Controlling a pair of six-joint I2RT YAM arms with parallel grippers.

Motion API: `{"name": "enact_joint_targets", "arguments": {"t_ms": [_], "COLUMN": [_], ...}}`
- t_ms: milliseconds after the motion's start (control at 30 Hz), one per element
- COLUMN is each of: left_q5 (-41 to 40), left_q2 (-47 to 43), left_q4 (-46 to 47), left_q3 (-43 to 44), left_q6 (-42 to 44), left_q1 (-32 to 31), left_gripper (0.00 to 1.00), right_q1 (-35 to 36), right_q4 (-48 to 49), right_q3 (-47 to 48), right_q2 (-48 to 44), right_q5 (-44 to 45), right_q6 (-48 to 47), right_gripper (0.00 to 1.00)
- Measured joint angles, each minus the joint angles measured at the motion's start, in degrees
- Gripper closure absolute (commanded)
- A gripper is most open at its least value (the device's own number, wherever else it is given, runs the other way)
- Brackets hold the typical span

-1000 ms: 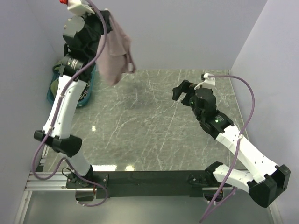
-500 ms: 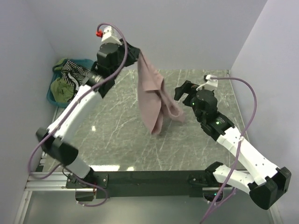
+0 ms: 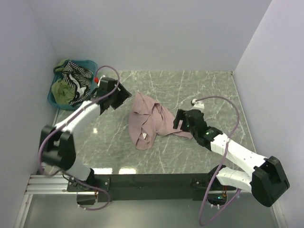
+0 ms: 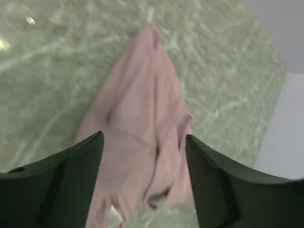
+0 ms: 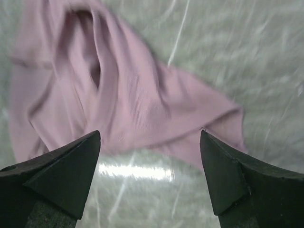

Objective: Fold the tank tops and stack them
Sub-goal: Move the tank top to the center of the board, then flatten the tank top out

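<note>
The dusty pink tank top [image 3: 149,121] lies crumpled on the marble table [image 3: 199,90] near its middle. It also shows in the left wrist view [image 4: 137,128] and the right wrist view [image 5: 109,95]. My left gripper [image 3: 124,95] is open and empty just left of the top's upper edge. My right gripper [image 3: 179,119] is open and empty at the top's right edge, low over the table. An olive green top [image 3: 61,89] and a black-and-white striped top [image 3: 78,71] sit in the teal basket [image 3: 51,100] at the back left.
White walls close the table at the back and on both sides. The black mounting rail [image 3: 152,180] runs along the near edge. Bare marble lies right of and behind the pink top.
My left arm swung the pink top from high over the basket to the table's middle, lowered it and let go. My right gripper came down and left to the top's right edge.
</note>
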Motion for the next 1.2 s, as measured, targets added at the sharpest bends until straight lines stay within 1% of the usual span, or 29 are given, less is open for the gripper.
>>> {"name": "enact_joint_targets", "arguments": {"t_ms": [33, 67, 133, 200, 267, 333, 400, 433, 533, 667, 700, 800, 867, 900, 933, 1000, 1033, 1100, 1133, 1200], "left_q5": [-0.59, -1.79, -3.02, -3.52, -3.39, -3.37, -3.45, -3.52, -4.11, -4.74, -4.96, -6.51, -7.76, -8.24, -8.61, -9.6, -9.99, -10.6, -10.73, -10.95], "left_q2": [-2.54, -5.46, -9.77, -12.04, -12.28, -11.1, -9.53, -8.7, -7.06, -6.56, -5.97, -3.58, -2.54, -2.29, -2.27, -2.27, -2.25, -2.21, -2.21, -2.21], "left_q4": [-0.26, -0.37, -1.36, -1.42, -1.73, -2.38, -3.32, -3.8, -4.02, -3.06, -3.04, -3.85, -5.05, -5.62, -6.03, -6.34, -6.49, -6.84, -6.95, -7.17], "left_q3": [-1.33, -2.89, -5.35, -8.52, -12.13, -16.33, -18.78, -19.39, -19.98, -19.98, -19.98, -19.98, -19.98, -19.98, -19.98, -19.98, -19.98, -19.98, -19.98, -19.98], "left_q6": [-0.26, -0.72, -1.84, -3.04, -3.93, -4.63, -4.79, -4.76, -4.74, -4.79, -4.94, -5.66, -6.08, -6.16, -6.23, -6.54, -6.49, -6.49, -6.49, -6.27], "left_q1": [-1.31, -3.19, -7.21, -11.87, -15.5, -18.69, -20.81, -21.75, -24.41, -26.08, -26.12, -26.12, -26.1, -26.1, -26.1, -26.1, -26.1, -25.88, -25.7, -25.11], "left_gripper": [0.33, 0.42, 0.43, 0.48, 0.53, 0.53, 0.52, 0.5, 0.47, 0.47, 0.48, 0.48, 0.53, 0.59, 0.7, 0.78, 0.83, 0.89, 0.99, 0.99], "right_q1": [0.85, 2.36, 5.77, 9.33, 12.31, 14.23, 15.98, 16.7, 18.25, 18.75, 18.78, 18.75, 18.75, 18.75, 18.75, 18.75, 18.75, 18.62, 18.53, 17.99], "right_q4": [-0.17, -0.13, 0.33, 1.31, 2.36, 2.86, 3.17, 3.41, 4.07, 4.24, 4.26, 3.23, 2.45, 2.23, 1.97, 1.44, 0.9, -0.22, -0.79, -2.29], "right_q3": [-0.94, -1.46, -1.57, -1.57, -1.49, -0.94, 0.59, 1.44, 4.31, 7.82, 8.52, 11.04, 12.52, 12.98, 13.27, 13.4, 13.49, 13.81, 14.03, 14.8], "right_q2": [0.46, 1.36, 3.56, 5.35, 7.41, 9.81, 13.33, 15.3, 20.63, 25.9, 26.71, 28.83, 29.64, 29.86, 29.94, 29.97, 29.97, 29.97, 29.92, 29.62], "right_q5": [-0.35, -0.13, -0.04, 0.61, 1.01, 1.36, 2.27, 2.99, 5.11, 7.61, 7.96, 9.75, 11.04, 11.52, 12.02, 12.68, 13.03, 13.88, 14.14, 14.73], "right_q6": [0.22, 0.57, 0.76, 0.92, 0.94, 0.92, 0.87, 0.83, 0.37, -0.59, -0.74, -1.05, -1.18, -1.25, -1.66, -1.62, -1.77, -1.53, -1.57, -1.9], "right_gripper": [0.11, 0.11, 0.11, 0.11, 0.16, 0.18, 0.19, 0.19, 0.2, 0.3, 0.34, 0.37, 0.44, 0.59, 0.73, 1.0, 1.0, 1.0, 1.0, 1.0]}}
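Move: The tank top lies spread 12 to 15 cm below both open grippers. From the left gripper, its near-left edge is about 18 cm back and 6 cm right, its white label some 15 cm back and 8 cm right, and its far tip 8 cm ahead and 5 cm right. From the right gripper, the tank top's near middle hem is roughly 9 cm left and 1 cm back, 9 cm down; its right end is 5 cm right and 2 cm back. Draw the left gripper back about 18 cm and sink it onto the tank top's near-left edge, swinging right and then slightly left again, and shut the fingers on the cloth beside the label. Meanwhile sweep the right gripper about 10 cm left and down, dipping back and then forward again while it rolls some 20 degrees, left side down, and pinch the near middle hem. ##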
